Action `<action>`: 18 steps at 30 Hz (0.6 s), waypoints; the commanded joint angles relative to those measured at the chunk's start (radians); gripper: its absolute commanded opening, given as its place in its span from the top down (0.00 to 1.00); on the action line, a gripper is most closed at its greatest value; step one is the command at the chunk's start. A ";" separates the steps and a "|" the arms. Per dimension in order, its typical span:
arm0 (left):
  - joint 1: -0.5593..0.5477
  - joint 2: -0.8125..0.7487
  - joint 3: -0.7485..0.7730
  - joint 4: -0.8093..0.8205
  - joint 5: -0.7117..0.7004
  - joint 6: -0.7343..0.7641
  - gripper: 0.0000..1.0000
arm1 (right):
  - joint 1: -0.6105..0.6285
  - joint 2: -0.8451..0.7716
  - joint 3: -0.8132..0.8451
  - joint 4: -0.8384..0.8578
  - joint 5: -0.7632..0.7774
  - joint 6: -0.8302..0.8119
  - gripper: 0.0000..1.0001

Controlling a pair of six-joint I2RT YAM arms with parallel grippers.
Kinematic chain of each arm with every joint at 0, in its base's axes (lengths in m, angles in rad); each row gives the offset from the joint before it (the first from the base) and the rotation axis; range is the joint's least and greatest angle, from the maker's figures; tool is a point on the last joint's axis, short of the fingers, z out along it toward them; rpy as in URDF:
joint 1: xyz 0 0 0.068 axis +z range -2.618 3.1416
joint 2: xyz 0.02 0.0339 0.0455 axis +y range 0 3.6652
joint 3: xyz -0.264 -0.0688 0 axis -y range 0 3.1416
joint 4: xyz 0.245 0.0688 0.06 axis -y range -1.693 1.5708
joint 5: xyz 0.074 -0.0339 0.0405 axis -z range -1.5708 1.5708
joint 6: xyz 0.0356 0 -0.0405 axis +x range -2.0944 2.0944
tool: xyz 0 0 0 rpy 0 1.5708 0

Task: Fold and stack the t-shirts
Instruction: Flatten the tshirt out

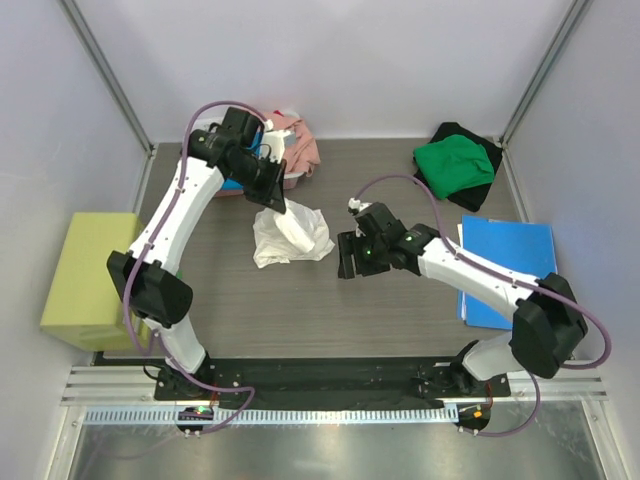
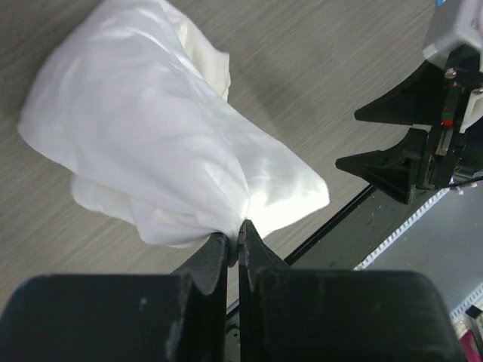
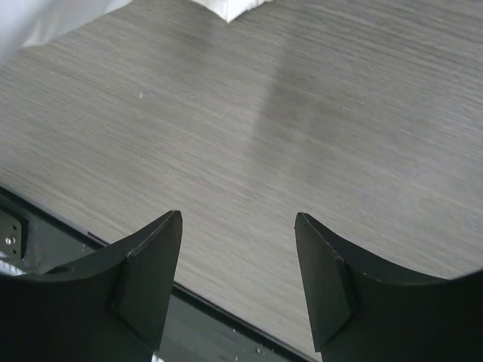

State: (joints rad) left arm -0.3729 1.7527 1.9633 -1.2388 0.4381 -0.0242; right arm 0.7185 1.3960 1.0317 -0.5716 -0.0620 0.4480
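Note:
A crumpled white t-shirt (image 1: 290,232) (image 2: 151,128) hangs down to the table's middle, with my left gripper (image 1: 277,198) (image 2: 234,237) shut on its upper edge. My right gripper (image 1: 346,256) (image 3: 238,219) stands open just right of that shirt, low over bare table, nothing between its fingers; the shirt's corner (image 3: 241,7) shows at the top of the right wrist view. From the left wrist view the right gripper's fingers (image 2: 385,162) appear past the cloth. A green t-shirt (image 1: 455,165) lies on a black one (image 1: 470,135) at the back right. A salmon pink t-shirt (image 1: 300,140) sits at the back.
A flat blue folder (image 1: 505,265) lies at the right, partly under the right arm. The white basket (image 1: 278,117) stands at the back behind the left gripper. A yellow-green block (image 1: 90,270) sits at the table's left edge.

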 commanded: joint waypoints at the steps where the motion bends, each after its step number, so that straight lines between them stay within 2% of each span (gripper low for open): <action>1: 0.005 -0.042 -0.018 0.024 0.019 -0.019 1.00 | 0.004 0.076 0.011 0.114 0.013 0.011 0.33; 10: 0.009 -0.056 -0.073 0.050 0.010 -0.016 1.00 | 0.004 0.377 0.174 0.197 0.039 -0.028 0.34; 18: 0.019 -0.059 -0.112 0.062 0.024 -0.005 1.00 | 0.002 0.454 0.307 0.202 0.059 -0.063 0.34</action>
State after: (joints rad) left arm -0.3695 1.7473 1.8606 -1.2087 0.4377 -0.0261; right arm 0.7185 1.8584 1.2480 -0.4137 -0.0246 0.4168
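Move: From the open right gripper, the white t-shirt's near right edge lies about 8 cm ahead, 6 cm to the left and 10 cm below; the middle of its part on the table is some 9 cm ahead and 13 cm left. The basket stands roughly 25 cm ahead and 21 cm left. The left gripper already holds a bunch of the t-shirt up; that same right edge lies about 1 cm back, 7 cm right and 24 cm below. Swoop the right gripper down, forward and to the left towards the t-shirt's right edge: drop about 8 cm, mostly early on, then level off low over the table and keep going, for some 9 cm of level travel in all. Keep its fingers open. Meanwhile keep the left gripper shut on the raised cloth and let it sink about 3 cm. ##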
